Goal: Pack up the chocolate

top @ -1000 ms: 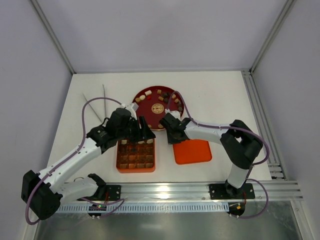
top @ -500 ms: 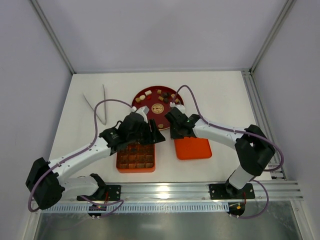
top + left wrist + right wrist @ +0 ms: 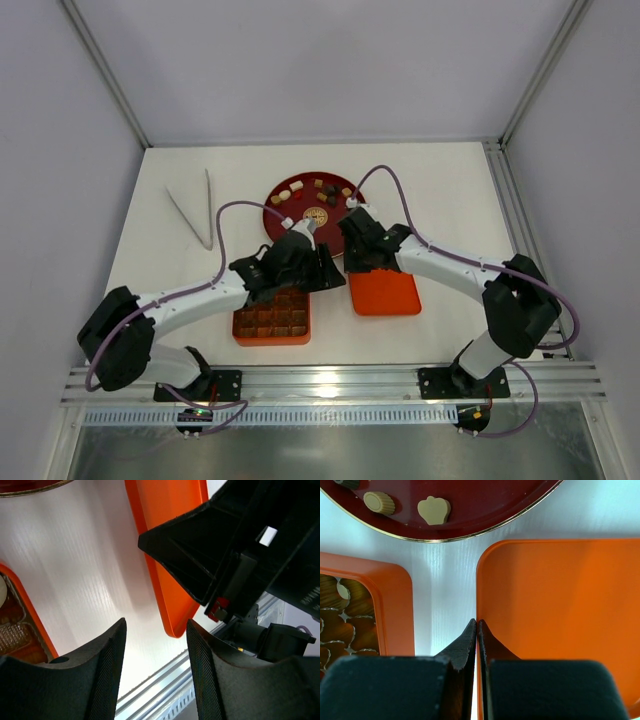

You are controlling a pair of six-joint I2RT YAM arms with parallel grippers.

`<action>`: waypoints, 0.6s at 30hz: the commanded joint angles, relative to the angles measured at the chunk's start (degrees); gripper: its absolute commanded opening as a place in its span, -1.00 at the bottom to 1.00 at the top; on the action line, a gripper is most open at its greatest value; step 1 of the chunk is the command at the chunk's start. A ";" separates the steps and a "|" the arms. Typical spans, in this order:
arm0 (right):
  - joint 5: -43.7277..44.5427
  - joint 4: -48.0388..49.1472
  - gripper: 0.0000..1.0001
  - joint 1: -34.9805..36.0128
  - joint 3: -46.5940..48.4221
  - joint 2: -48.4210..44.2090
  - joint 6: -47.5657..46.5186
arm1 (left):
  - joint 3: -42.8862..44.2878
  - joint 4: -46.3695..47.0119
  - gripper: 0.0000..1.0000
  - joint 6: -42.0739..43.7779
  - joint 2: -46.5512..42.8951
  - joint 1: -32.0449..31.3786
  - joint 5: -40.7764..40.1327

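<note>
Chocolate pieces (image 3: 322,186) in brown and cream lie along the far rim of the dark red round plate (image 3: 296,203); two cream ones (image 3: 434,510) show in the right wrist view. More chocolate (image 3: 342,592) sits in the cells of the orange gridded box (image 3: 272,318). My right gripper (image 3: 362,262) is shut on the left edge of the flat orange lid (image 3: 560,610), one finger on each side of that edge (image 3: 477,622). My left gripper (image 3: 156,625) hangs open and empty over the bare table between box and lid, close to the lid's near corner (image 3: 175,627).
Metal tongs (image 3: 195,210) lie at the back left. The two grippers are very close together over the gap between box and lid; the right gripper's black body (image 3: 210,550) fills the upper right of the left wrist view. An aluminium rail (image 3: 340,380) runs along the near edge.
My left gripper has swung right, from over the gridded box to the gap beside the lid, its jaws narrowing slightly. The right gripper has risen a little, staying shut.
</note>
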 commanded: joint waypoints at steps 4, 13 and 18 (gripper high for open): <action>-1.96 1.48 -0.92 -0.72 1.06 -3.20 1.02 | 0.54 8.29 0.01 -0.37 4.83 -1.35 -1.57; -3.63 1.83 -0.92 -1.25 1.33 -3.64 1.63 | -0.86 18.48 0.04 -0.98 10.90 -1.88 -0.78; -4.25 2.27 -0.92 -1.34 0.89 -3.99 2.07 | -0.16 21.48 0.06 -0.99 13.45 -2.23 -0.43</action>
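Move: The orange lid, already pinched in the right hand by its left rim, has its middle about 12 cm to the left hand's right, 3 cm back and 6 cm below. The chocolate box lies 14 cm left of the left hand, 9 cm back and 9 cm down; the plate is 12 cm ahead, 4 cm left and 10 cm down. From the right hand, the lid's middle is 8 cm right, 3 cm back and about level. The right hand keeps its pinch on the lid's left rim and holds it nearly still, easing it up about 1 cm. The left hand, fingers staying half open, sinks about 4.5 cm and shifts 3 cm right and a little forward, bringing its tips close to the same rim, on the near side of the right fingers; whether they touch can't be made out. ##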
